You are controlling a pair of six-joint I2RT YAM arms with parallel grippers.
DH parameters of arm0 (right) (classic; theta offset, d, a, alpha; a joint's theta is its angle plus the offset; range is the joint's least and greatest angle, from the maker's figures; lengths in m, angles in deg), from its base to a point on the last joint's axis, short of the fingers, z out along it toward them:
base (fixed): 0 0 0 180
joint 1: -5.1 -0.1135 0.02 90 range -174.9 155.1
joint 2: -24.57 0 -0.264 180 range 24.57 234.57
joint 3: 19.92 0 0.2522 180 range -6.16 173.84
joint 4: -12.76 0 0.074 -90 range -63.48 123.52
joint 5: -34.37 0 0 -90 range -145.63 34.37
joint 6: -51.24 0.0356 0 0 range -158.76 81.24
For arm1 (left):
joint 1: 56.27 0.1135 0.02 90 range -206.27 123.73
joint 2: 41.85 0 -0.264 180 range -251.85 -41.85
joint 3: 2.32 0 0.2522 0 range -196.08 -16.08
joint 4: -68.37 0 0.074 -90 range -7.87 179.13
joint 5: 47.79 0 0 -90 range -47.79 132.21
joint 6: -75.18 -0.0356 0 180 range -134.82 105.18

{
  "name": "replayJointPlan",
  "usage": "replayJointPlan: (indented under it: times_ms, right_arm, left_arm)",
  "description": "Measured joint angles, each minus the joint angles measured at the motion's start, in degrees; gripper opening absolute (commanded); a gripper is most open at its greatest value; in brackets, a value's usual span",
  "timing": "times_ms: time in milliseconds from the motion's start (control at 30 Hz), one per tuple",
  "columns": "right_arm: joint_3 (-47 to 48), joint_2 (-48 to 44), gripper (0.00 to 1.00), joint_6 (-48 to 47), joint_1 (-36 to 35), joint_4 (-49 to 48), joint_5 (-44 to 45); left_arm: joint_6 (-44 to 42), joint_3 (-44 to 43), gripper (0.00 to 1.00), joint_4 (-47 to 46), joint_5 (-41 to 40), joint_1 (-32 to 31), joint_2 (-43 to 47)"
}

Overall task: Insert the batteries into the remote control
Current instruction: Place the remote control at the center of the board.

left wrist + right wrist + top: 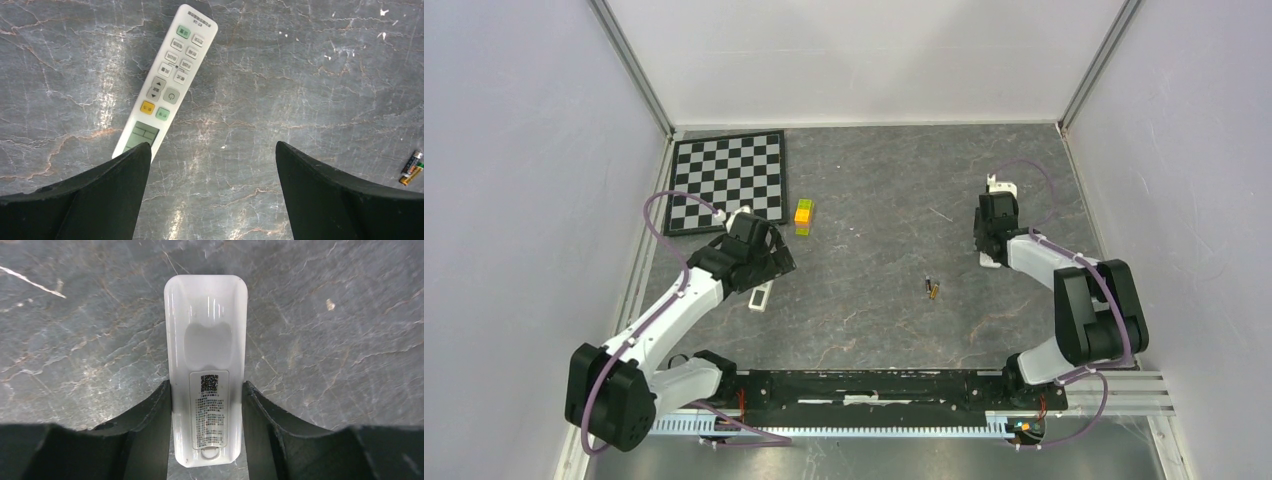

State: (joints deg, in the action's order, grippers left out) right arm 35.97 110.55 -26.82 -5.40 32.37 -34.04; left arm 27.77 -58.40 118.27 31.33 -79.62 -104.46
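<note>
A white remote control (167, 80) lies face up on the dark stone table, its buttons and small display showing; it is also seen from above as the remote (762, 296). My left gripper (213, 150) hangs open just right of it, with bare table between the fingers. A second white remote (206, 330) lies back up, label showing, with my right gripper (206, 390) shut on its sides at the right of the table (994, 228). Two batteries (932, 288) lie side by side mid-table, and they show as batteries (411, 168) at the left wrist view's right edge.
A black-and-white chessboard (729, 182) lies at the back left. A yellow-green block (804, 216) sits beside its right edge. Pale walls close the table on three sides.
</note>
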Motion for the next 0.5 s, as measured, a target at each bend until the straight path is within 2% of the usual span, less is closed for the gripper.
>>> replayJointPlan:
  times_ms: [133,267,367,500]
  right_arm:
    - [0.0,2.67,0.54,1.6,1.99,0.28,-2.08]
    - [0.24,3.26,0.67,2.73,2.75,0.52,-3.08]
    - [0.28,3.21,0.74,3.23,2.75,0.7,-3.78]
    - [0.28,1.9,0.79,3.45,2.75,1.4,-5.57]
  left_arm:
    - [-0.02,-0.15,1.0,0.07,0.02,1.2,-1.53]
    - [-0.02,-0.17,1.0,0.24,-0.04,2.84,-3.34]
    - [-0.02,-0.2,1.0,0.35,-0.2,4.57,-4.68]
    - [-0.02,-0.59,1.0,0.28,-0.87,7.37,-6.43]
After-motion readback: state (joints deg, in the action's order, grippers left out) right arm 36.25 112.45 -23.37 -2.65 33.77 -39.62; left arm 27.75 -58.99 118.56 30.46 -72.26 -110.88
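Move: The right hand holds the remote control lengthwise, battery cover up, just above the table; its resting spot is right under it, about 2 cm ahead of the hand and some 3 cm down. The batteries lie 14 cm left and 10 cm back; a white streak on the table is 12 cm left and 9 cm ahead. The open left hand has the second remote about 3 cm ahead, 4 cm left, 8 below, the coloured blocks some 18 cm ahead, 5 right. The right fingers, pinching the remote control at first, lower it about 2 cm onto the table and open to release it, the hand tilting slightly and then just starting to rise. Meanwhile the empty left hand, fingers still wide, swings some 3.5 cm left and sinks over 2 cm towards the second remote, turning a little counter-clockwise. ##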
